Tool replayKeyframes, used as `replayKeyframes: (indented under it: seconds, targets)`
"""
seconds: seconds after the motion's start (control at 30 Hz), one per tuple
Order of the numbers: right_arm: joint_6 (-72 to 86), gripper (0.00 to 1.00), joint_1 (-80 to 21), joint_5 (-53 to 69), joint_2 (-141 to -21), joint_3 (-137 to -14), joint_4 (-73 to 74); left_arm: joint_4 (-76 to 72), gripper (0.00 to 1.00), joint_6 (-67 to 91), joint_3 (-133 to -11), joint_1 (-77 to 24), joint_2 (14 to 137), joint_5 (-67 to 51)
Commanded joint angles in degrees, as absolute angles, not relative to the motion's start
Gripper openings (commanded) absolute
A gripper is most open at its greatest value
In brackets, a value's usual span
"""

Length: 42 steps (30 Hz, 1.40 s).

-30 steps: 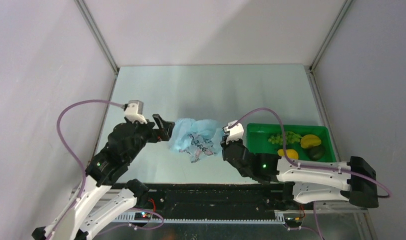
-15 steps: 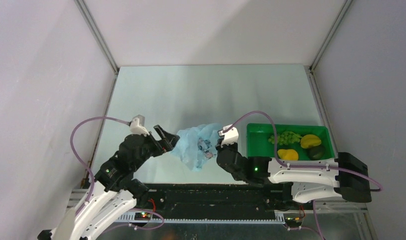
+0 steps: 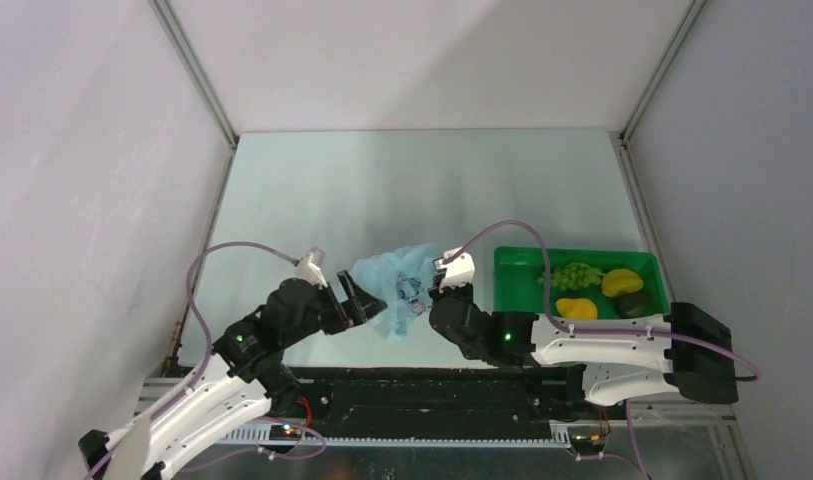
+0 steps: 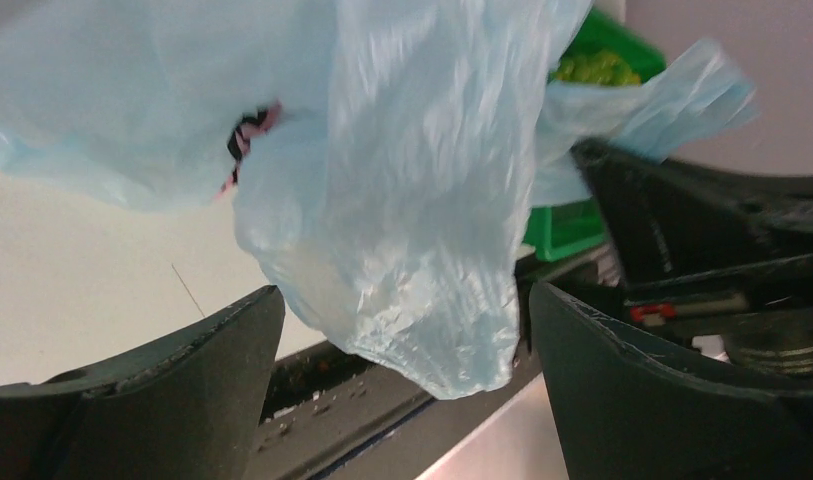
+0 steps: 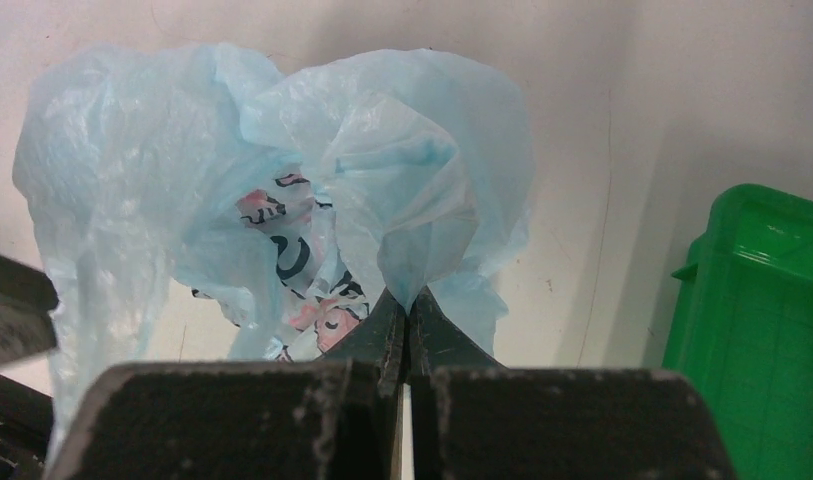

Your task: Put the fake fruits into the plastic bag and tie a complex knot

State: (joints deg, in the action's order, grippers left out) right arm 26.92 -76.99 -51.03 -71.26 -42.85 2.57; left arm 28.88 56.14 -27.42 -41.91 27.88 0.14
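Observation:
The light-blue plastic bag (image 3: 392, 285) hangs bunched above the table's near edge, its pink-and-dark print showing. My right gripper (image 3: 432, 290) is shut on a pinched fold of the plastic bag (image 5: 182, 180), with the tips (image 5: 407, 300) meeting on the film. My left gripper (image 3: 367, 300) stands wide open at the bag's left side. In the left wrist view the bag's lower lobe (image 4: 402, 200) dangles between the spread fingers (image 4: 182, 380), touching neither. The green grapes (image 3: 574, 273) and a yellow fruit (image 3: 576, 309) lie in the green tray (image 3: 517, 285).
The tray also holds a second yellow fruit (image 3: 622, 282) and a dark fruit (image 3: 637, 303). It sits right of the right wrist, and its corner (image 5: 762, 300) shows beside the bag. The black base rail (image 3: 422, 385) runs under the bag.
My left arm has swung right and toward the near edge, closing in on the bag with its jaws wide. The right gripper kept hold of the bag and it bunched up.

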Motion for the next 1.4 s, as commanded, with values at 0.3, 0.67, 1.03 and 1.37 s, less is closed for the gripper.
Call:
replayKeyframes:
  seconds: [0.3, 0.67, 1.03, 1.37]
  targets:
    - [26.3, 0.00, -76.7, -53.8, -71.8, -45.3, -1.4, 16.1, 0.99, 63.3, -22.2, -48.0, 33.3, 0.8]
    - [25.2, 0.00, -76.7, -54.0, -72.3, -46.1, -1.5, 8.3, 0.99, 67.1, -19.5, -49.8, 38.0, 2.3]
    - [25.3, 0.00, -76.6, -54.6, -73.1, -46.7, -1.2, 5.4, 0.99, 72.5, -18.3, -54.9, 37.4, 9.8]
    - [25.1, 0.00, -76.7, -54.7, -71.8, -46.7, -0.4, 1.5, 0.70, 68.0, -19.7, -55.1, 42.4, 13.2]
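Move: The bag's loose left flap hangs in front of the open left gripper, about 7 cm to its right, 1 cm farther out and 3 cm lower. The bag's printed middle is roughly 10 cm right, 1 cm ahead and 6 cm below. The shut right gripper, holding the bag's rim, is some 14 cm right and 4 cm farther out, at nearly the same height. From the right gripper the flap lies about 7 cm left, 3 cm back and 4 cm lower. Bring the left gripper down about 3 cm, easing slightly back at first, and keep sliding it to the right, about 6 cm in all, towards the right gripper until the hanging flap stands between its fingers, tilting the wrist by some 10 degrees. Only at the end begin closing the fingers. Keep the right gripper shut on the bag's rim, almost still. ##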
